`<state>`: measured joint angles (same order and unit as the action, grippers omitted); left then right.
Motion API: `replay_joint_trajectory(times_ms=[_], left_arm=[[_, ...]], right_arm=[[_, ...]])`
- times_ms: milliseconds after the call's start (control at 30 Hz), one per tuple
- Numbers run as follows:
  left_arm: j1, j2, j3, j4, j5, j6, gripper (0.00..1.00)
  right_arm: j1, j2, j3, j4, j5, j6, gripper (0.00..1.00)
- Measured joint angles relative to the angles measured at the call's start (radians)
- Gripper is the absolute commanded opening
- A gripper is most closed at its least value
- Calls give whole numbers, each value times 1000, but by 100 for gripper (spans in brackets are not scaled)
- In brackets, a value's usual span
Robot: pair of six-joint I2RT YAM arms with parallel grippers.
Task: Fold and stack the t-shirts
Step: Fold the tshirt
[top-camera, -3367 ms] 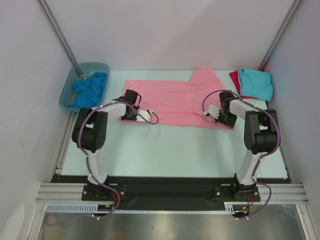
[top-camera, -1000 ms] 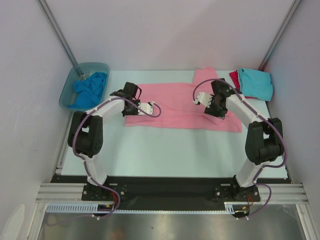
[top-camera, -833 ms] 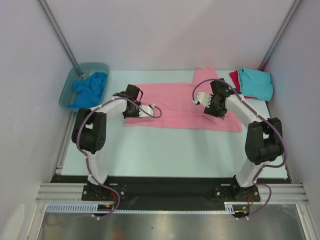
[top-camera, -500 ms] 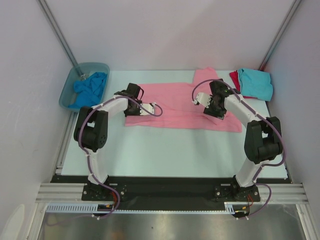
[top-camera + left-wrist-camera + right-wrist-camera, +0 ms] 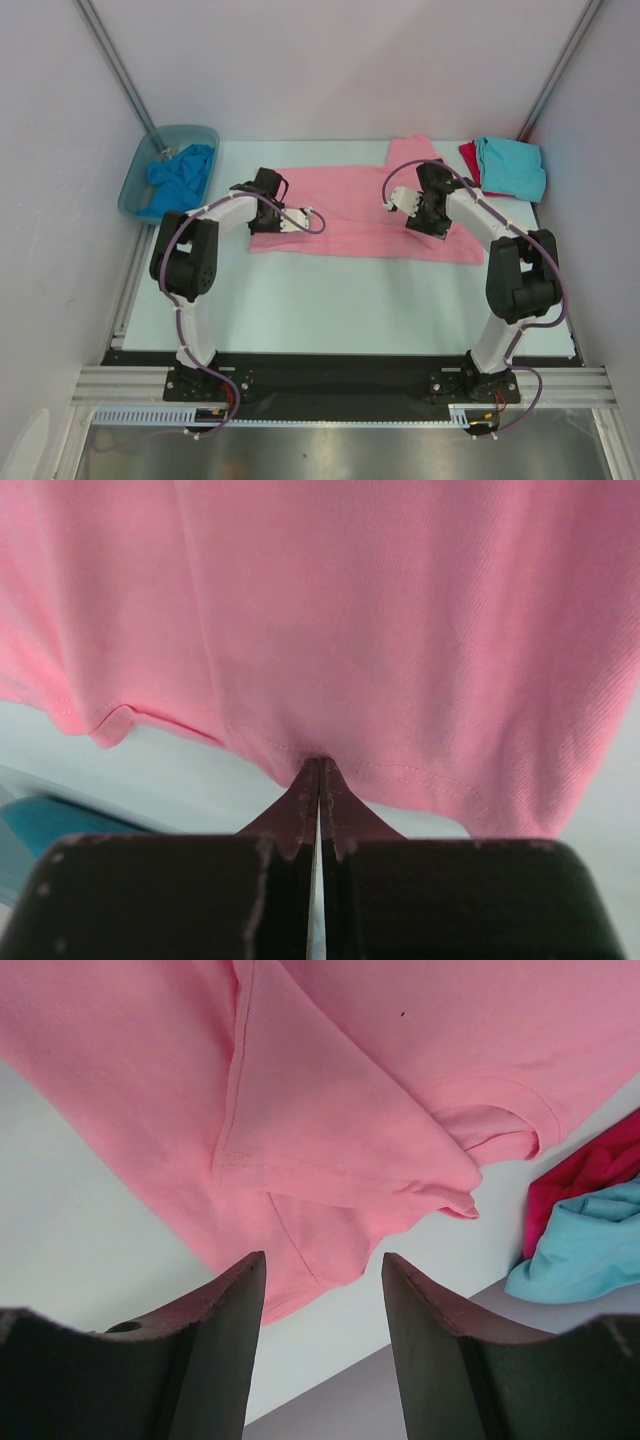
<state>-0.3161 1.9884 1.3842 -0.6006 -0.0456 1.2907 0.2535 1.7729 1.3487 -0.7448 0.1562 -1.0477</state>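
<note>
A large light pink t-shirt (image 5: 350, 205) lies spread flat across the middle of the table, one sleeve folded over near its far right. My left gripper (image 5: 262, 190) is at its left edge. In the left wrist view the jaws (image 5: 320, 763) are shut on the pink hem (image 5: 400, 630), which puckers at the tips. My right gripper (image 5: 432, 192) hovers open over the shirt's right part. Nothing sits between its fingers (image 5: 322, 1258), and the folded sleeve (image 5: 330, 1090) lies ahead of them. A turquoise t-shirt (image 5: 512, 165) rests on a red one (image 5: 468, 158) at the far right.
A translucent grey-blue tub (image 5: 135, 185) stands at the far left with a crumpled bright blue t-shirt (image 5: 180, 172) in it. Slanted metal posts rise at both back corners. Bare pale table (image 5: 330, 300) stretches between the pink shirt and the arm bases.
My right gripper has moved back from the shirt's near hem since the oldest frame. Over the last second the left gripper stays shut at the left edge, and the right gripper drifts slightly left.
</note>
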Motion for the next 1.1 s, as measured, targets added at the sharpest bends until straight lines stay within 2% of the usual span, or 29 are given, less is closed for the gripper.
replay_joint_trajectory(times_ms=[167,200,233,267,367,400,433,467,500,667,700,733,767,800,933,1100], left_arm=[[0,9,2,0,0,-1,0],[0,12,8,-2,-1,-2,14],[0,16,18,-3,-2,-3,34],[0,21,31,-5,-2,-9,50],[0,22,58,-2,-3,-24,49],[0,22,63,2,-3,-25,42],[0,22,64,7,-3,-26,33],[0,22,64,7,-4,-25,5],[0,22,63,7,-5,-27,0],[0,39,64,7,-11,-17,0],[0,45,64,7,-11,-17,1],[0,49,64,7,-11,-17,17],[0,53,64,7,-12,-14,42],[0,56,64,6,-13,-13,47],[0,56,66,6,-15,-24,55],[0,56,66,8,-22,-25,50]], right_arm=[[0,4,0,7,3,0,55],[0,4,0,8,4,0,55],[0,4,0,9,4,0,55],[0,4,0,10,4,0,55],[-1,4,0,13,5,-1,56],[-3,4,0,14,5,-2,55],[-3,4,0,15,5,-3,56],[-3,4,0,18,6,-3,55],[-3,4,0,18,7,-3,56],[-3,5,0,19,10,-3,55],[-3,5,0,19,10,-3,55],[-3,5,0,19,11,-3,55],[-5,5,0,19,12,-3,55],[-5,5,0,19,12,-3,55],[-7,5,0,19,12,-3,55],[-7,5,0,20,12,-3,55]])
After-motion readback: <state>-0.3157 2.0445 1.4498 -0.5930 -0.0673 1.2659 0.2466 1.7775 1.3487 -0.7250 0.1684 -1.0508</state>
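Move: The left hand's shut fingertips are down on the pink t-shirt's left hem; the strip they go for next lies about 2 cm ahead and 1 cm below the hand point. A small hem fold sits some 7 cm ahead and 1 cm right, the shirt's near-left corner about 7 cm back and 2 cm left. The blue basket is roughly 19 cm ahead and 28 cm left. From the right hand, that hem strip is about 55 cm left, 3 cm ahead and 7 cm below. Fingertips of the left hand leave their spot on the t-shirt's left hem and come down again just farther along it: they part as the hand hops about 2 cm forward and 1 cm up, snap shut, then reopen as it sinks back to the cloth. The hand stays there, fingers about half open astride a strip of hem, the rear tip touching it. ##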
